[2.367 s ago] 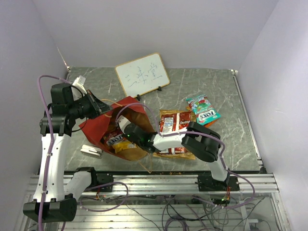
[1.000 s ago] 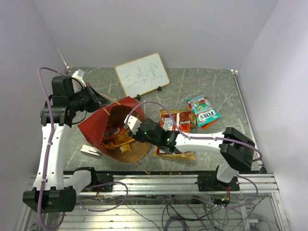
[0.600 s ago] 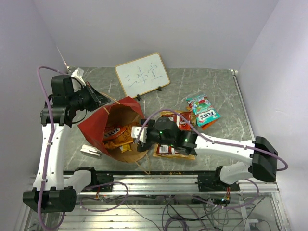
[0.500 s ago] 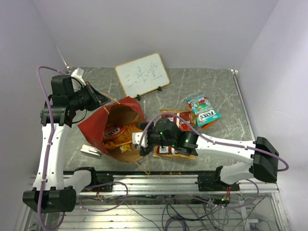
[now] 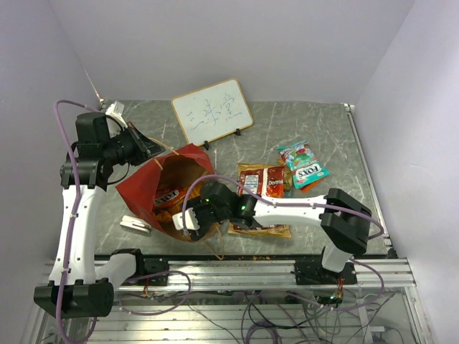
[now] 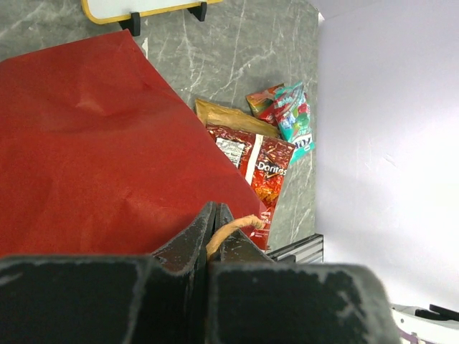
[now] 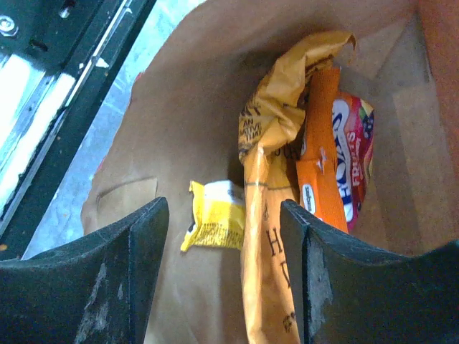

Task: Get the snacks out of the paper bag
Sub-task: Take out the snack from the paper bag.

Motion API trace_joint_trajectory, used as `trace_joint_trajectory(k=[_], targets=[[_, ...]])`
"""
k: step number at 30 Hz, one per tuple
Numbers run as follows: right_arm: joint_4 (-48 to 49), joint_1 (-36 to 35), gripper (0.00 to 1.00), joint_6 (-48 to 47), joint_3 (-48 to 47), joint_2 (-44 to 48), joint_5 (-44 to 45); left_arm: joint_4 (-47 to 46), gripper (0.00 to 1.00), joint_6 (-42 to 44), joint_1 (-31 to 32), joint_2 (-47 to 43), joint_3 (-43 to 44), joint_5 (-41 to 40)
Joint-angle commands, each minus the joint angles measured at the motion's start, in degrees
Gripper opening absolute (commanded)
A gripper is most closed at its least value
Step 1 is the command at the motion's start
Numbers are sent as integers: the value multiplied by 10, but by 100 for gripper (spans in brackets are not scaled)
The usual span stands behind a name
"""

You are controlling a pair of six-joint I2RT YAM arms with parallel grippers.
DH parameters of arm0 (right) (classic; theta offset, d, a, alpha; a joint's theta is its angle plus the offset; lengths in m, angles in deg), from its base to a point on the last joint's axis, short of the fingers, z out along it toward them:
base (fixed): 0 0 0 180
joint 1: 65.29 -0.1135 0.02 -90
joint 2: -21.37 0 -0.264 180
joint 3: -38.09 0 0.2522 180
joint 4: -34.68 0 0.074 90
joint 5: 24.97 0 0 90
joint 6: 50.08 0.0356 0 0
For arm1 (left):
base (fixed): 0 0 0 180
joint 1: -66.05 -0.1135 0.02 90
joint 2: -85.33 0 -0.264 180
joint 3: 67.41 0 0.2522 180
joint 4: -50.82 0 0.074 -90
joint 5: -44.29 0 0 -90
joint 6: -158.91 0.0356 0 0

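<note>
The red paper bag (image 5: 143,188) lies on its side, its brown mouth facing my right arm. My left gripper (image 5: 148,153) is shut on the bag's loop handle (image 6: 231,228) and holds the upper wall (image 6: 93,143) up. My right gripper (image 5: 188,221) is open at the bag's mouth. Its view looks inside, where my right gripper (image 7: 222,215) has nothing between its fingers. Snacks in the bag: a small yellow packet (image 7: 214,223), a long yellow packet (image 7: 269,236), an orange one (image 7: 319,179) and a red FOX'S one (image 7: 355,161). Out on the table lie a red Doritos packet (image 5: 262,180) and a teal FOX'S packet (image 5: 303,163).
A white framed writing board (image 5: 212,110) stands behind the bag. A small white object (image 5: 136,224) lies on the table at the bag's near left. A tan packet (image 5: 267,231) lies under my right forearm. The table's metal rail (image 5: 237,269) runs along the near edge.
My right gripper opened and swung back toward the near left, into the bag's mouth. The left gripper has kept its hold on the handle and has moved slightly toward the back.
</note>
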Motion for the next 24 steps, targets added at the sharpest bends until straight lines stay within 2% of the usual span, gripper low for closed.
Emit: trace_joint_trajectory(k=[1, 9, 16, 20, 24], targets=[[33, -9, 62, -13, -31, -32, -5, -31, 7, -27, -2, -16, -19, 9], [80, -21, 58, -7, -50, -90, 65, -39, 7, -47, -2, -23, -31, 15], [78, -21, 52, -4, -85, -129, 66, -32, 7, -44, -2, -28, -31, 16], [73, -21, 42, 2, -98, -143, 68, -24, 7, -38, -2, -26, -25, 15], [68, -21, 23, 5, -106, -144, 70, -25, 7, -36, -2, -22, -23, 13]])
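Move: The tan snack packet standing on edge in the paper bag is some 6 cm to the right hand's left, 3 cm forward and 4 cm lower. The small yellow packet is about 4 cm left of the hand, 2 cm forward and 7 cm below; the orange packet is roughly 6 cm forward, 8 cm left and 6 cm below. From the left hand, the tan packet is about 10 cm back, 2 cm right and 24 cm below. The tan packet's upright edge comes between the right fingers as that hand goes about 5 cm left, deeper into the bag, sinking some 3 cm and edging forward 2 cm with its pitch almost unchanged. The fingers narrow gradually, then faster at the end, to about half their opening, and begin to pinch the edge below its crumpled end. The left hand stays nearly in place, keeping its grip on the bag's handle. ##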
